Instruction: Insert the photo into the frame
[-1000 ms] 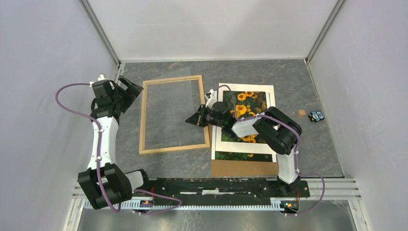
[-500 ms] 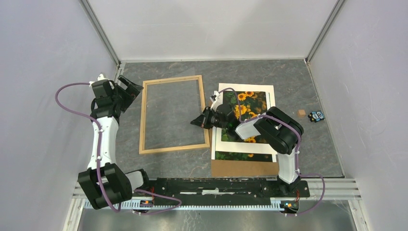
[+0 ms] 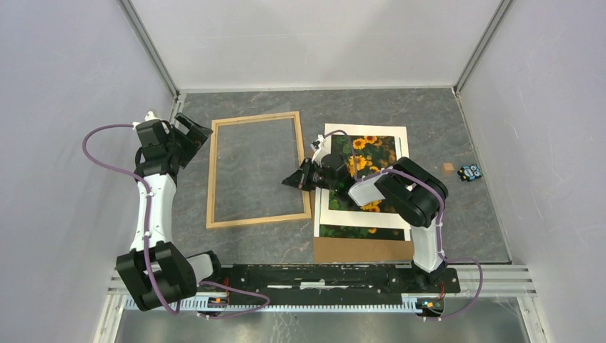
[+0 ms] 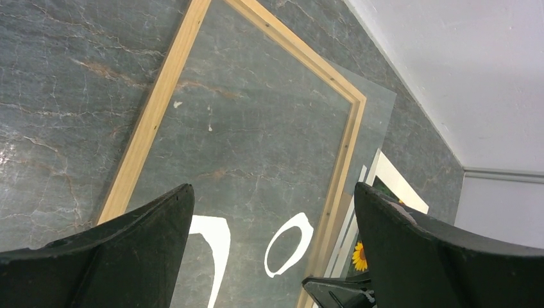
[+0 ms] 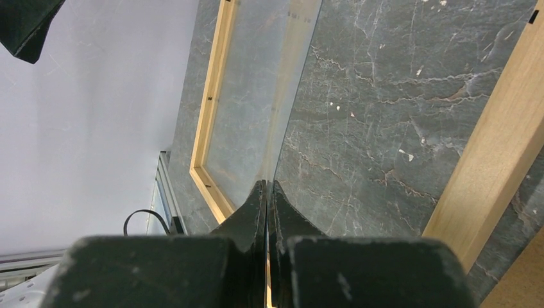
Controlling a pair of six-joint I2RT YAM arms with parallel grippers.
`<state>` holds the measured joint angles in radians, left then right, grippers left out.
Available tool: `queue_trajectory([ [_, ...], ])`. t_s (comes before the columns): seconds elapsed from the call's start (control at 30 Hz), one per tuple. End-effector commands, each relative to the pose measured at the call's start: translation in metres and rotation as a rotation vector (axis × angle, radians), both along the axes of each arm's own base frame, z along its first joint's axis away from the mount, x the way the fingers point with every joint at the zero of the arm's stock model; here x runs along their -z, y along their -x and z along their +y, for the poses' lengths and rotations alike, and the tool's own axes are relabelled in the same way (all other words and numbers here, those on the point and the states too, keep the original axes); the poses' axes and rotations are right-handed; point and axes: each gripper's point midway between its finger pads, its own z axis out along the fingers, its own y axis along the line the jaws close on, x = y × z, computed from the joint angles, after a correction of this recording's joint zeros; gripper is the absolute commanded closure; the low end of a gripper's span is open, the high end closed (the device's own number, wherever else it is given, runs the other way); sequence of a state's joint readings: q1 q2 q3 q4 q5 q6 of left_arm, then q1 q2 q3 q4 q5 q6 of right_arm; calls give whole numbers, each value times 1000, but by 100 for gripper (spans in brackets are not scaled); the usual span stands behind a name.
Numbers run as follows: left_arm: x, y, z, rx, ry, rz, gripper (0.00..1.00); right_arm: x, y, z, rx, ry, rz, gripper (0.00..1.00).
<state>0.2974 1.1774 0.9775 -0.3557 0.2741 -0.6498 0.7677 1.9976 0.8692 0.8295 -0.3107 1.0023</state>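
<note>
The frame [image 3: 257,219], of thin light wood strips, lies flat left of centre and also shows in the left wrist view [image 4: 160,106] and the right wrist view [image 5: 507,154]. The photo [image 3: 364,153] of orange blooms lies to its right under a white mat [image 3: 357,218]; one bloom [image 4: 360,256] shows in the left wrist view. My right gripper [image 3: 291,180] [image 5: 266,186] is at the frame's right strip, shut on the edge of a thin clear sheet [image 5: 269,83] that reaches over the frame. My left gripper [image 3: 191,132] [image 4: 272,192] hangs open and empty at the frame's far left corner.
A brown board [image 3: 361,250] sticks out from under the mat and photo at the near side. A small brown cube [image 3: 447,168] and a blue-black toy [image 3: 469,172] sit near the right wall. Grey walls close in the tabletop.
The right gripper has shifted slightly to the right with the clear sheet still pinched. The left arm has not moved.
</note>
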Motion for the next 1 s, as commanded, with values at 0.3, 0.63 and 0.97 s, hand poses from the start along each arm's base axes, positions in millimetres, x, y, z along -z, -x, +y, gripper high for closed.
queue_trajectory([
  [0.3,-7,-5,-2,40,-21,-49,0,-23,-12,17,-51,-60,-84,98],
  [0.63,-7,-5,-3,45,-15,-50,0,-22,-15,21,-81,-23,-106,78],
  [0.97,-7,-4,-2,43,-15,-50,0,-15,-20,21,-97,72,-123,63],
])
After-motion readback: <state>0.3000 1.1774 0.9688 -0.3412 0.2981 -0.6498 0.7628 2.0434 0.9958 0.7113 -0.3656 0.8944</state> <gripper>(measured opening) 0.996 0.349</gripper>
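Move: The right hand still pinches the raised right edge of the clear sheet. The middle of the frame it goes into lies about 9 cm to its left, 4 cm ahead and some 6 cm below; the frame's right rail has its middle about 5 cm to the hand's right and 5 cm ahead, and the photo lies roughly 22 cm right and 2 cm ahead, both also about 6 cm lower. From the idle left hand the frame's middle is some 17 cm right, 5 cm back and 20 cm down. Leftward and a little forward, the right hand eases about 2 cm in over the frame, away from the right rail, at almost the same height and with a slight counter-clockwise turn. Partway along, its shut fingers start to part and reach about a third open, ending the pinch on the clear sheet while the sheet's edge still lies between them. ##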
